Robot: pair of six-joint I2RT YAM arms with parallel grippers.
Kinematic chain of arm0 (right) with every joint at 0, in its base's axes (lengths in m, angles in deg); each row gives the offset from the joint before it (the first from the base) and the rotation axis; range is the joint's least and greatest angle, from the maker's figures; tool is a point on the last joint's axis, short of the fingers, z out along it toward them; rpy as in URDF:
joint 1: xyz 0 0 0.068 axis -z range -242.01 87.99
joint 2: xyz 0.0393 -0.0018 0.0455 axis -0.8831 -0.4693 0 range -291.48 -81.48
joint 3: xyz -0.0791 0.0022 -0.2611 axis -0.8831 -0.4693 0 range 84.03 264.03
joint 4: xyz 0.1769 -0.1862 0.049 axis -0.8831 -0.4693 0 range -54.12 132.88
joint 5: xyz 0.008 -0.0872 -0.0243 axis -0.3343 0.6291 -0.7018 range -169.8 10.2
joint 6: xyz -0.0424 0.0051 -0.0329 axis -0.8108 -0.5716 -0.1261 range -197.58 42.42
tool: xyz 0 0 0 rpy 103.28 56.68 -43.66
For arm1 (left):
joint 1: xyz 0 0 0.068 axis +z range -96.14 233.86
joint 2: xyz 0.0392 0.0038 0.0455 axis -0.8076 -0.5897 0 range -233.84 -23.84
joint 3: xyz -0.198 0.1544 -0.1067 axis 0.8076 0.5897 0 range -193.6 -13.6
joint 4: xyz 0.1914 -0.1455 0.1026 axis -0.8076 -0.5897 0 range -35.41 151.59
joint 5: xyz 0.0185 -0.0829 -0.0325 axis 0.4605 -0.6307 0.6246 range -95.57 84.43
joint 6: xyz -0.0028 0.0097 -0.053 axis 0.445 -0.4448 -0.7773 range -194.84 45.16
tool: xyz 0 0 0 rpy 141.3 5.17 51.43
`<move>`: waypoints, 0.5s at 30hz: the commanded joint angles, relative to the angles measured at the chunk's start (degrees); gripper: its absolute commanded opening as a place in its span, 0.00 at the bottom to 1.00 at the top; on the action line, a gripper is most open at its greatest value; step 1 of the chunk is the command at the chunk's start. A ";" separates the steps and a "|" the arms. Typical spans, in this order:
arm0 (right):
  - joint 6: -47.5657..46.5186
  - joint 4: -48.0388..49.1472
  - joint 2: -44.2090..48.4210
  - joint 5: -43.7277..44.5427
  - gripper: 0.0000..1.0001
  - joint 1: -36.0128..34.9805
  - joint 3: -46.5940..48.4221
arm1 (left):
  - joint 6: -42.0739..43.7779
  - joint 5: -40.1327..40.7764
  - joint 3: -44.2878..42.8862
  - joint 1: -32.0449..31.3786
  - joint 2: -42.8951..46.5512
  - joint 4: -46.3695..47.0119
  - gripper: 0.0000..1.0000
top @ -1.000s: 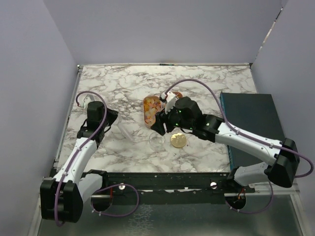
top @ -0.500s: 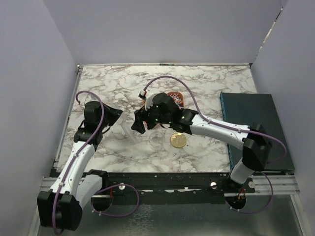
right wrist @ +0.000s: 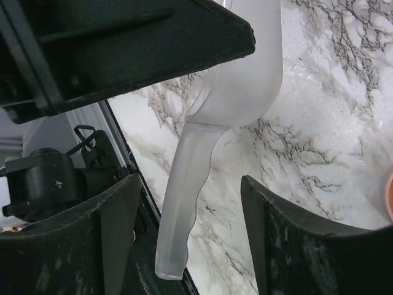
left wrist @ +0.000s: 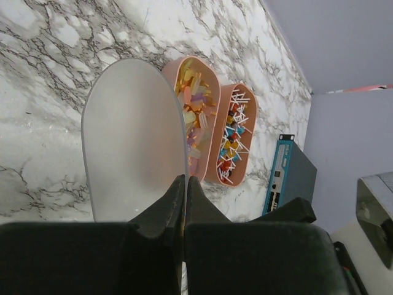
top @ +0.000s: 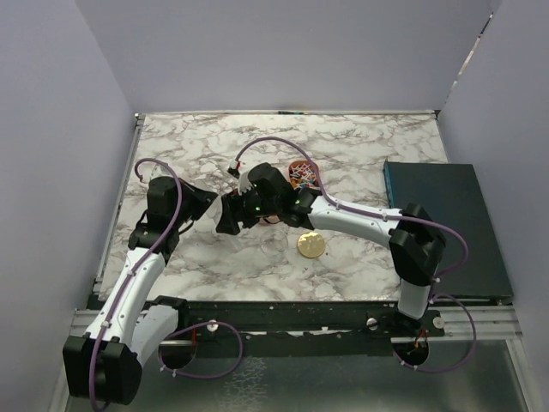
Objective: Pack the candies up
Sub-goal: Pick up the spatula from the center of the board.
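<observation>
My left gripper (left wrist: 184,180) is shut on the rim of a clear plastic scoop (left wrist: 132,141), held above the marble. The candies lie in two oval orange trays beyond it: orange-yellow ones (left wrist: 195,101) in the nearer tray, red, blue and white ones (left wrist: 233,136) in the farther. My right gripper (right wrist: 189,182) is open, and the scoop's handle (right wrist: 184,215) hangs between its fingers, nearer the left one and not gripped. From above, the right gripper (top: 230,215) meets the left gripper (top: 208,203) at centre left, and the right arm hides most of the trays (top: 300,174).
A round gold lid (top: 310,245) lies on the marble table (top: 360,146) near its front. A dark teal box (top: 446,223) stands along the right edge. Purple walls close in the back and both sides.
My right arm has swung left, from over the trays and gold lid to the scoop in the left gripper. Its jaws now straddle the handle. The left arm has shifted slightly.
</observation>
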 commanded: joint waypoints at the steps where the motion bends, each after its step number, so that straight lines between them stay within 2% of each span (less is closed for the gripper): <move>1: 2.08 2.05 -2.62 -2.70 0.68 -0.08 2.33 | -1.13 -2.12 -1.85 -0.57 1.32 0.01 0.00; 7: 3.16 2.83 -4.03 -3.15 0.59 -0.11 2.72 | -1.55 -2.60 -1.64 -0.74 1.81 -0.01 0.00; 15: 3.40 2.84 -3.96 -3.44 0.26 -0.12 2.67 | -1.82 -2.77 -1.21 -0.91 2.25 0.11 0.00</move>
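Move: The spatula's handle lies nearly between the right hand's open fingertips, its middle about 1 cm back, 1 cm left and 3 cm lower. From that hand the jelly-candy box is some 8 cm ahead and 9 cm right, the lollipop box about 10 cm ahead and 19 cm right, both roughly 13 cm lower. The left hand holds the blade; from there the handle's middle is some 7 cm back, 4 cm right and 4 cm down. Down and to its left, about 2 cm in all, the right hand eases onto the spatula's handle, then closes its fingers around it from wide open to about half that gap, still closing at the end. The left hand keeps its pinch on the edge of the blade and drifts up and right by under 1 cm. ##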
